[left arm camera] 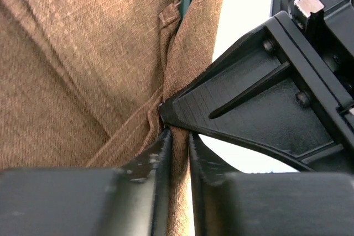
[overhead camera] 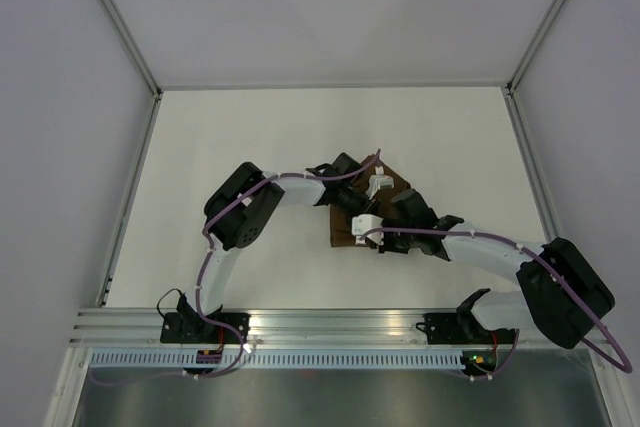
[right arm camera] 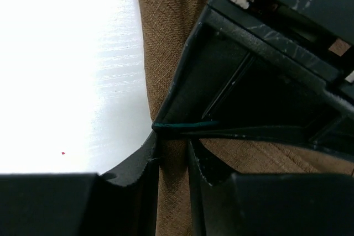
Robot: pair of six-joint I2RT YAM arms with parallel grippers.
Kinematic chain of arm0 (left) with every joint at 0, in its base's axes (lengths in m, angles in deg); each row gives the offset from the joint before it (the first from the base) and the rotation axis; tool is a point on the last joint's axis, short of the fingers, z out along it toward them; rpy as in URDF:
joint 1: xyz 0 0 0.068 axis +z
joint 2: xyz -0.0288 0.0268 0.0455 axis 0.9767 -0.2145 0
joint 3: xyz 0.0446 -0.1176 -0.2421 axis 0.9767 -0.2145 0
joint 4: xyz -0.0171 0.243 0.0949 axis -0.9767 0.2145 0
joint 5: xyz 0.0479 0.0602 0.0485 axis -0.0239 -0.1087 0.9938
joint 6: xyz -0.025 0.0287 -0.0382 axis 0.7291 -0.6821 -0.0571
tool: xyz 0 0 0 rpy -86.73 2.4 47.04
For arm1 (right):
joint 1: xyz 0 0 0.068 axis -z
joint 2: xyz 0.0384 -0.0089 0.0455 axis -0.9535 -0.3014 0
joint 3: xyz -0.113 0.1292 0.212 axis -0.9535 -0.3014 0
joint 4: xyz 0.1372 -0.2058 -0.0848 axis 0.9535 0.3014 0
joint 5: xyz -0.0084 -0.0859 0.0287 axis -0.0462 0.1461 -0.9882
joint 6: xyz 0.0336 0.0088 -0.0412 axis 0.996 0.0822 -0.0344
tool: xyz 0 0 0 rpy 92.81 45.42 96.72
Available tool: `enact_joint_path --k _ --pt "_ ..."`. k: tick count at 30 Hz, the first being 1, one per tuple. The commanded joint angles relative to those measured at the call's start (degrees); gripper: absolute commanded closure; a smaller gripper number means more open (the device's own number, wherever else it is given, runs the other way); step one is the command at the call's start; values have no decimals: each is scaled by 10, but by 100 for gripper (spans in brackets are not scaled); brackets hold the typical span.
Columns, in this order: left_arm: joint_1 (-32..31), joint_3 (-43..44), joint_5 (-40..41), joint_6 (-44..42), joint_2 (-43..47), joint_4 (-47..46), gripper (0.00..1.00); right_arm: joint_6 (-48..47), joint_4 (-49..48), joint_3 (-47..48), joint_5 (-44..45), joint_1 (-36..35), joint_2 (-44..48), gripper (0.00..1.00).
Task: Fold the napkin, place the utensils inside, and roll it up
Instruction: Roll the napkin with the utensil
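The brown napkin [overhead camera: 343, 235] lies bunched at mid-table, mostly hidden under both wrists. In the left wrist view the napkin [left arm camera: 72, 64] is folded over itself. My left gripper [left arm camera: 177, 134] is shut on a raised ridge of it. A dark green tip of the utensil [left arm camera: 184, 5] peeks from the fold farther up. My right gripper [right arm camera: 172, 142] is shut on the same ridge of the napkin [right arm camera: 171, 20], tip to tip with the left gripper's finger [right arm camera: 232, 92]. A thin green strip [right arm camera: 185, 126] lies along that finger. From above, the left gripper [overhead camera: 365, 197] and right gripper [overhead camera: 385, 215] meet over the cloth.
The white table [overhead camera: 250, 147] surrounds the napkin on all sides. Grey walls and metal rails close it in at the left, back and right. The right gripper's black finger [left arm camera: 260, 109] fills the right half of the left wrist view.
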Motion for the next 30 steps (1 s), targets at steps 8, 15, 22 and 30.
enact_joint_path --k 8,15,22,30 --pt "18 -29 135 36 102 41 56 -21 144 76 -63 19 -80 84" --pt "68 -88 274 93 202 -24 51 -93 283 192 -170 92 -191 83" --pt "82 -238 436 122 332 -150 50 -194 478 330 -234 150 -351 82" --pt "-61 -372 695 -19 440 -283 46 -235 583 447 -248 175 -493 82"
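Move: Both hands already pinch the napkin roll side by side near its middle, the roll's centre about 1 cm to the left of the left hand and some 3 cm left of the right hand, level with both. From the left hand, the roll's left end lies about 11 cm to the left, level in depth. The knife handle peeks out some 8 cm to the right, and the flat napkin part is centred roughly 9 cm ahead, about 1 cm lower. The right fingers keep their pinch on the roll and turn it forward almost in place: the wrist tips over some 50 degrees, the fingertips swinging back towards the base while the grip creeps ahead about 1 cm. The left fingers open and let go, and that hand goes left about 12 cm, forward and up, swinging counter-clockwise, easing back slightly at the end to hang above the napkin's left side. ##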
